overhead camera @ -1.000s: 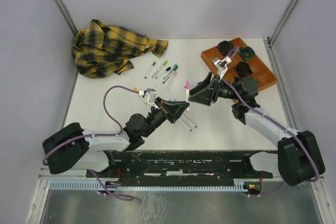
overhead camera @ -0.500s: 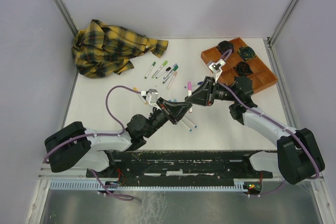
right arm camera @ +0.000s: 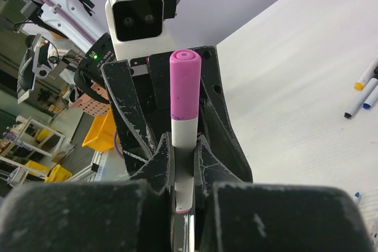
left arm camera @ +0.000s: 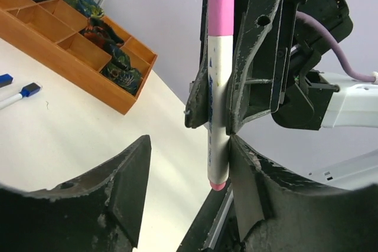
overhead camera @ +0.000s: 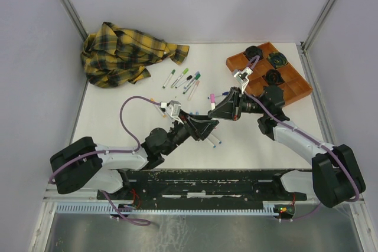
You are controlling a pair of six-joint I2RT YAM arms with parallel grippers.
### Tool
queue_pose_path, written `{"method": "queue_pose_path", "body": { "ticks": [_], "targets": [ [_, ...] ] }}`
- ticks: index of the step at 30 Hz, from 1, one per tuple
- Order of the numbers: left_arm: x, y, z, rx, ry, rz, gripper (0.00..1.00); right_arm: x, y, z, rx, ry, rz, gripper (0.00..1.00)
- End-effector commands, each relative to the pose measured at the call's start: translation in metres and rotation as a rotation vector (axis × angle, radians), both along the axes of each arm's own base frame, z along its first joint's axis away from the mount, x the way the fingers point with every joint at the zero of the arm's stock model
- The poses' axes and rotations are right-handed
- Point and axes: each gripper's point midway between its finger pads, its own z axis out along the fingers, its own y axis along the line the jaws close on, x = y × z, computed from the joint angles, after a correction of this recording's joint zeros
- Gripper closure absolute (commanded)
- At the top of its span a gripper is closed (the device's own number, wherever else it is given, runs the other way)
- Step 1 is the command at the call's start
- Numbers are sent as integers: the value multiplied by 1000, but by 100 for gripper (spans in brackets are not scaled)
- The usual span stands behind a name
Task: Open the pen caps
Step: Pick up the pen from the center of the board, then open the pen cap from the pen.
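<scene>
A white pen point(right arm camera: 183, 137) with a pink cap point(right arm camera: 185, 84) stands upright above the table. My right gripper point(right arm camera: 184, 157) is shut on its white barrel, below the cap. In the left wrist view the same pen point(left arm camera: 217, 116) hangs between my left gripper's point(left arm camera: 189, 151) open jaws, its lower end close to the right finger point(left arm camera: 245, 175). From above, the pink cap point(overhead camera: 212, 97) sticks up by my right gripper point(overhead camera: 215, 110), with my left gripper point(overhead camera: 208, 128) just below it. Several capped pens point(overhead camera: 184, 78) lie at the back of the table.
Two blue-tipped pens point(overhead camera: 214, 140) lie by the left gripper. An orange tray point(overhead camera: 297, 84) with dark round objects stands at the back right. A yellow plaid shirt point(overhead camera: 127, 54) is heaped at the back left. More pens point(right arm camera: 365, 90) lie at the right of the right wrist view.
My right gripper has closed on the pen's barrel. My left gripper has opened and let go of the pen, and it has stayed around it.
</scene>
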Motion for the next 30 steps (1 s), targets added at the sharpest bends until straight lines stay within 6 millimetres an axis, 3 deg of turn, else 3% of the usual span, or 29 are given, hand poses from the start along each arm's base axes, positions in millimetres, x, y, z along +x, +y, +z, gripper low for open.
{"method": "queue_pose_path", "body": {
  "ticks": [1, 5, 12, 14, 17, 25, 30],
  "targets": [
    [0, -2, -5, 27, 7, -10, 38, -2, 1, 29, 39, -105, 16, 100],
    [-2, -7, -10, 36, 9, -33, 43, -2, 1, 28, 37, -106, 15, 100],
    [-5, -16, -11, 47, 0, -78, 63, -2, 1, 26, 31, -106, 10, 94],
    [-6, -19, -10, 48, -2, -93, 73, -1, 1, 26, 29, -105, 9, 92],
    [-7, -23, -9, 47, -7, -115, 95, -1, 1, 25, 26, -105, 9, 87],
    [-4, -23, 5, -10, -5, -117, 97, -3, 2, 20, 12, -103, 14, 64],
    [-1, -22, 10, -45, -2, -106, 97, -7, 6, 18, 10, -108, 29, 61]
  ]
}}
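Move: The upright pink-capped pen is held in the right fingers. Its middle stands about 2 cm to the right of the left hand, 1 cm nearer the base and 4 cm higher, so the open left fingers are around its lower end. From the right hand, the pen's middle is some 2 cm above the grip, neither ahead nor to the side. Two uncapped pens lie roughly 4 cm ahead, 2 cm right and 20 cm below the left hand. Rightward, a little back and down, the left hand eases about 2 cm onto the upright pen, turning some 5 degrees clockwise, and closes its wide-open fingers to pinch the white barrel near its bottom end. The right hand keeps its grip higher up until those fingers are shut, then opens around the barrel partway while sinking about 1 cm. ##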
